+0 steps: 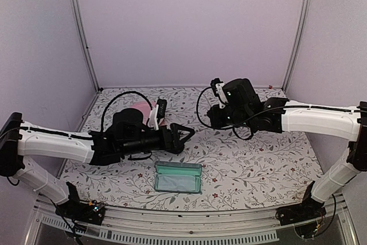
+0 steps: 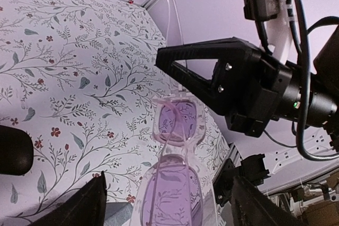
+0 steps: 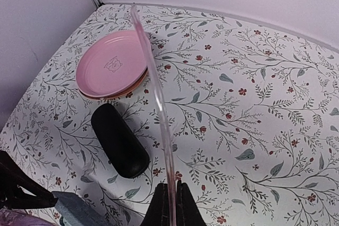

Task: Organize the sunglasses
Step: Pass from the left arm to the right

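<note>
The pale translucent pinkish sunglasses [image 2: 177, 123] with purple-tinted lenses hang above the table in the left wrist view, lengthwise between the wide-apart fingers of my left gripper [image 2: 168, 178]. A gap shows on each side, so the fingers do not touch the frame. My right gripper [image 2: 161, 56] reaches in from the right, shut on one clear temple arm [image 3: 159, 99], which runs up from its fingertips [image 3: 172, 186] in the right wrist view. In the top view the left gripper [image 1: 186, 133] and the right gripper [image 1: 209, 120] meet mid-table. The other pair is out of view.
An open grey-blue rectangular case [image 1: 178, 177] holding a light cloth lies at the table's front centre. A black oval case [image 3: 119, 141] lies below the glasses, and stacked pink plates [image 3: 111, 64] sit toward the back left corner. Walls enclose the floral table.
</note>
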### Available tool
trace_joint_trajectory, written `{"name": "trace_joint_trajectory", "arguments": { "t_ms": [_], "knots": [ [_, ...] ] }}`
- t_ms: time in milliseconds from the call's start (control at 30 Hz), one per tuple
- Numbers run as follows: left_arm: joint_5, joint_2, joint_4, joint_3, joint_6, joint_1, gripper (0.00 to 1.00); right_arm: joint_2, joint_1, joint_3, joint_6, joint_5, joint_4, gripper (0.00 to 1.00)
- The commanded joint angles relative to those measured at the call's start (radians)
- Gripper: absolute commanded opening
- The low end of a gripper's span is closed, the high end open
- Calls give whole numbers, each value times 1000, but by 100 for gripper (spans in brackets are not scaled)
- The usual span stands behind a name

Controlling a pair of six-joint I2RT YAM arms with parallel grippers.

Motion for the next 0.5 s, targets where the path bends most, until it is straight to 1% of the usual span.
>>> {"name": "trace_joint_trajectory", "arguments": {
  "t_ms": [0, 100, 267, 400, 467],
  "knots": [
    [5, 6, 26, -6, -13, 13, 78, -30, 8, -11, 11, 19, 38, 0],
    [13, 12, 35, -5, -20, 17, 71, -28, 9, -14, 10, 24, 40, 0],
    [30, 28, 48, -3, -34, 21, 67, -28, 8, -19, 11, 24, 48, 0],
    [31, 26, 58, -9, -38, 28, 61, -30, 8, -24, 8, 21, 56, 0],
    [32, 23, 61, -10, -38, 31, 56, -31, 9, -26, 8, 19, 60, 0]
  ]
}}
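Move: The sunglasses hang in front of my open left hand, held by one temple in my right. Their middle is about 2 cm ahead of my left hand point, 3 cm to its right and level with it, with the nearer lens already between the fingers. The black case lies some 6 cm ahead, 9 cm left and 17 below; the teal case 10 cm back, 5 left and 19 below. From my right hand, the frame's middle is 6 cm back and 5 left, level. I close my left fingers around the nearer lens of the sunglasses, narrowing them by about a quarter of their full opening while that hand all but stays in place, tipping only a couple of degrees. My right hand holds still, fingers shut, and keeps its pinch on the far temple. Whether the left fingers touch the rim yet can't be told. ##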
